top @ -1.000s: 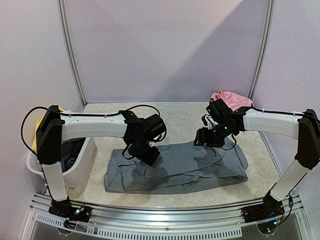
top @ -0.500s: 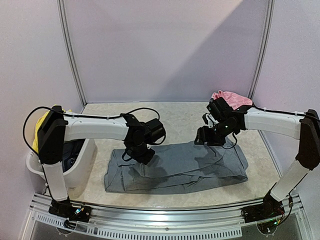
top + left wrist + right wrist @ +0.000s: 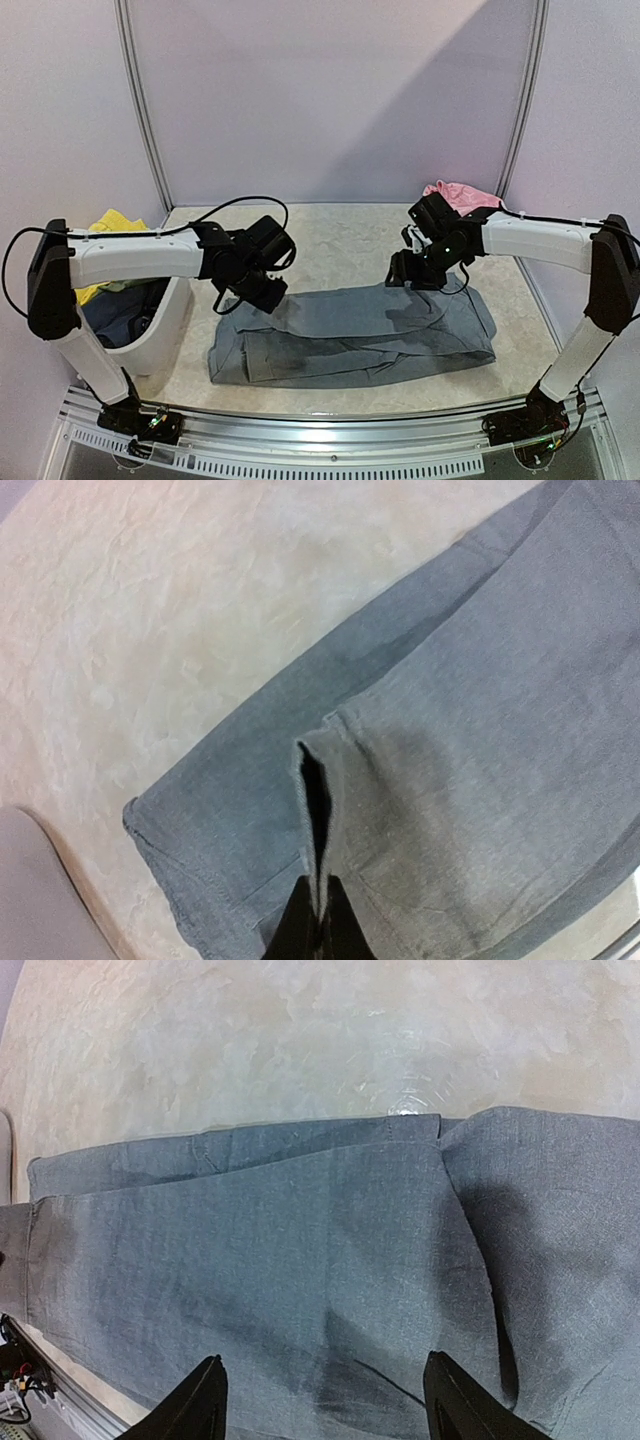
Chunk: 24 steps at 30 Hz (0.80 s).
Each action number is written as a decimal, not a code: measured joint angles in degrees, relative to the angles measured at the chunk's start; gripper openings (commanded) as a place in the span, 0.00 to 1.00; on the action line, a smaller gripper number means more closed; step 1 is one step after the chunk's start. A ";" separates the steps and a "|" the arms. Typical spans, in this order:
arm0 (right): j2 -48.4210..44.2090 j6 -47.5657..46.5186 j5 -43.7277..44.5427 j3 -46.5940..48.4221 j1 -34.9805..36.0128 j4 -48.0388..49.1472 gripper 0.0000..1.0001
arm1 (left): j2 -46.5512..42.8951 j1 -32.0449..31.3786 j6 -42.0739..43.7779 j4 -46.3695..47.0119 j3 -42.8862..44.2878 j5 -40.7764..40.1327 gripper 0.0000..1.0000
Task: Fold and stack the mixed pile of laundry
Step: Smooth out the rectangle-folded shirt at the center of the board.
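Observation:
The large grey long-sleeved shirt point(image 3: 360, 335) lies spread across the table. My left gripper point(image 3: 264, 296) is shut on a raised fold of its far left edge; in the left wrist view the black fingertips point(image 3: 318, 922) pinch the grey fabric point(image 3: 480, 730), which stands up as a narrow ridge. Over the shirt's far right part hovers my right gripper point(image 3: 399, 277), open; its fingers point(image 3: 205, 1400) stand wide apart above flat grey cloth point(image 3: 300, 1240) with nothing between them. A pink piece point(image 3: 455, 194) lies at the back right. Yellow fabric point(image 3: 112, 222) and a dark blue item point(image 3: 125, 315) sit in the tub.
A white plastic tub point(image 3: 165, 325) stands at the left of the table, and its corner point(image 3: 30, 900) shows in the left wrist view. Bare beige tabletop point(image 3: 345, 235) stretches behind the shirt. Walls close in the back and both sides.
The left gripper has shut on the shirt's far left edge and drawn back to the left, pulling the fold up with it. The right gripper has barely moved and stays open.

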 measured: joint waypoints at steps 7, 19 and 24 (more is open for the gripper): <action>0.31 0.52 -1.16 -0.48 0.00 0.26 0.67 | -2.60 2.19 0.17 5.75 -10.21 -2.29 0.09; 0.74 -0.35 -2.14 -2.54 0.00 -1.09 0.67 | -4.70 2.32 -7.87 4.02 -11.96 -9.49 0.79; -2.25 -1.57 -1.44 -5.99 0.00 -2.99 0.66 | -8.09 2.32 -7.17 3.43 -10.25 -5.68 0.75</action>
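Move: My left hand holds the pinched-up end of the shirt's top flap; the spot for it on the lower layer is about 5 cm left and some 7 cm below. The shirt's left end lies about 12 cm left and 6 cm back, with the basket roughly 28 cm left and 3 cm back. From my open right hand, the crease near the shirt's right end is about 7 cm right, 4 cm back and 7 cm below; the pink cloth is some 15 cm right and 17 cm ahead. I draw the held flap end to the left and down with my left hand, about 4 cm each way, open wide to let go of it, drift 2 cm farther left, then lift clear, edging back right. My wrist turns roughly 10 degrees counter-clockwise. Meanwhile my right hand, staying open, eases back, down and right by 2 to 4 cm towards the crease. ##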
